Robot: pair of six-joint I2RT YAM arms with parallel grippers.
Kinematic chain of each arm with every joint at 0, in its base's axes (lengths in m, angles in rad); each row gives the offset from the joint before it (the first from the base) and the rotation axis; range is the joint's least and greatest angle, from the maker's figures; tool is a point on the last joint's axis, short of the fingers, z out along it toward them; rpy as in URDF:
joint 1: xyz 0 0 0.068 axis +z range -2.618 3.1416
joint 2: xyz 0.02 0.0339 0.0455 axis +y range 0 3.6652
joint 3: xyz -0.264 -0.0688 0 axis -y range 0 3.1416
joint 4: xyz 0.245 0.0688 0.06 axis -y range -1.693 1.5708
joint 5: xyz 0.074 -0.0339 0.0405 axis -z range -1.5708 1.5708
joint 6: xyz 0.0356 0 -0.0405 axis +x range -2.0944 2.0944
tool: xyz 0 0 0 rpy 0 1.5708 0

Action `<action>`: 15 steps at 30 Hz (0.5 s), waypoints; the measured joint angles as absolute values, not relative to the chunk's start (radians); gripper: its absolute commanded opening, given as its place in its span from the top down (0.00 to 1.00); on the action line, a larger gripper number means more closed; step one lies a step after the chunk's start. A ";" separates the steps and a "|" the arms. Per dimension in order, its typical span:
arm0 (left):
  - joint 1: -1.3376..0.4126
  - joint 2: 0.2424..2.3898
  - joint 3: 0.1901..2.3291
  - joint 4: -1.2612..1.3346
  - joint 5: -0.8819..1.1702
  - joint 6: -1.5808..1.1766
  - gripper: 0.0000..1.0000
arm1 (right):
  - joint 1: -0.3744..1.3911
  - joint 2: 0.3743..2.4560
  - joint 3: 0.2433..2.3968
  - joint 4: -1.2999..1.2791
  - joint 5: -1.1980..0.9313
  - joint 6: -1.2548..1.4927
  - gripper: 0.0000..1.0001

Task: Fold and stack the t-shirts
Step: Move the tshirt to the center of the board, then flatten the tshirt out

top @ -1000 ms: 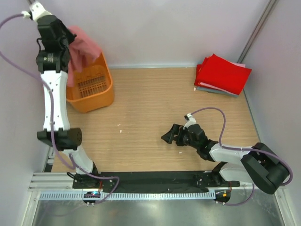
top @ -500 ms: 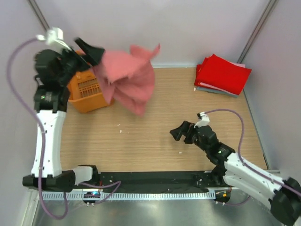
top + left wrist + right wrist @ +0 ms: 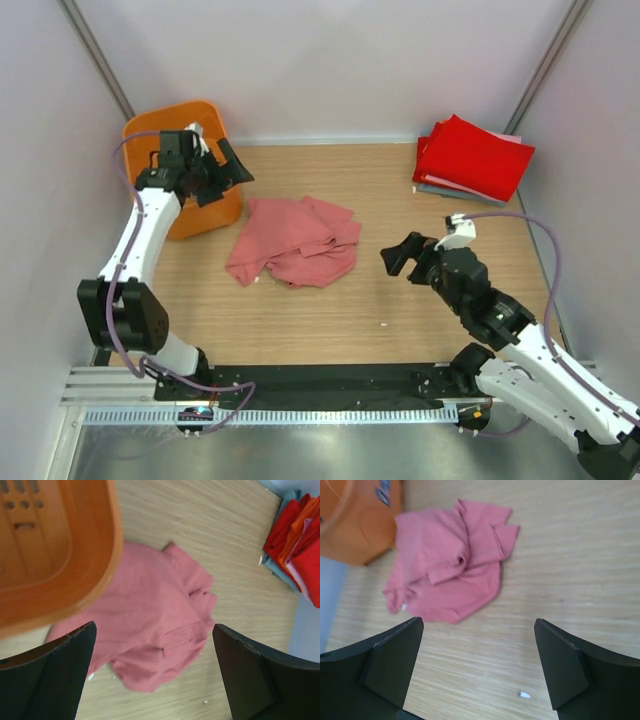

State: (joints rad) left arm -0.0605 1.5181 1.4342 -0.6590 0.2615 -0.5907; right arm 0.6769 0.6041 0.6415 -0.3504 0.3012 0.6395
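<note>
The salmon-pink t-shirt (image 3: 295, 240) lies crumpled on the wooden table, just right of the basket; it also shows as the pink t-shirt (image 3: 150, 625) and the pink t-shirt (image 3: 447, 565) in the wrist views. Folded t-shirts, bright red on top of pale and grey ones, form a stack (image 3: 475, 155) at the back right, seen too as the stack (image 3: 300, 535). My left gripper (image 3: 230, 178) hovers open over the basket's right edge, left gripper (image 3: 152, 626) empty. My right gripper (image 3: 398, 255) is open right of the pink shirt, right gripper (image 3: 477, 621) empty.
An orange slotted basket (image 3: 150, 125) stands at the back left, partly under my left arm, with the basket (image 3: 60, 555) close beneath the left wrist. A small white speck (image 3: 524, 695) lies on the table. Grey walls enclose three sides.
My left gripper opened and let go of the pink shirt, which flew from the basket onto the table. The left arm dropped low over the basket. The right gripper shifted slightly right.
</note>
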 measured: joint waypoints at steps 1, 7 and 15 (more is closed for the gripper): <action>-0.070 1.558 1.469 -0.638 0.262 -0.598 0.01 | 0.677 0.620 0.621 -0.355 0.292 0.643 0.00; -0.165 1.812 1.624 -0.587 0.259 -0.648 0.02 | 0.677 0.586 0.532 -0.405 0.273 0.656 0.00; -0.243 2.101 1.902 -0.653 0.151 -0.625 0.00 | 0.677 0.574 0.533 -0.434 0.273 0.648 0.00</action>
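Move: Some 12 cm to the left hand's right, about 4 cm back and roughly 22 cm below, the middle of the crumpled pink t-shirt lies on the board. The orange bin stands about 12 cm ahead of the left hand and 14 cm to its left, its middle some 15 cm lower. From the right hand the t-shirt is about 13 cm ahead, 23 cm left and 21 cm down. Reaching out past the bin's right side with its fingers already wide open, the left hand goes forward about 11 cm and right 9 cm, sinking some 8 cm towards the t-shirt's far edge, the rightward drift ending last. The right hand, empty and open, first drops about 6 cm and then nearly holds still, its fingers tipping down a little. ##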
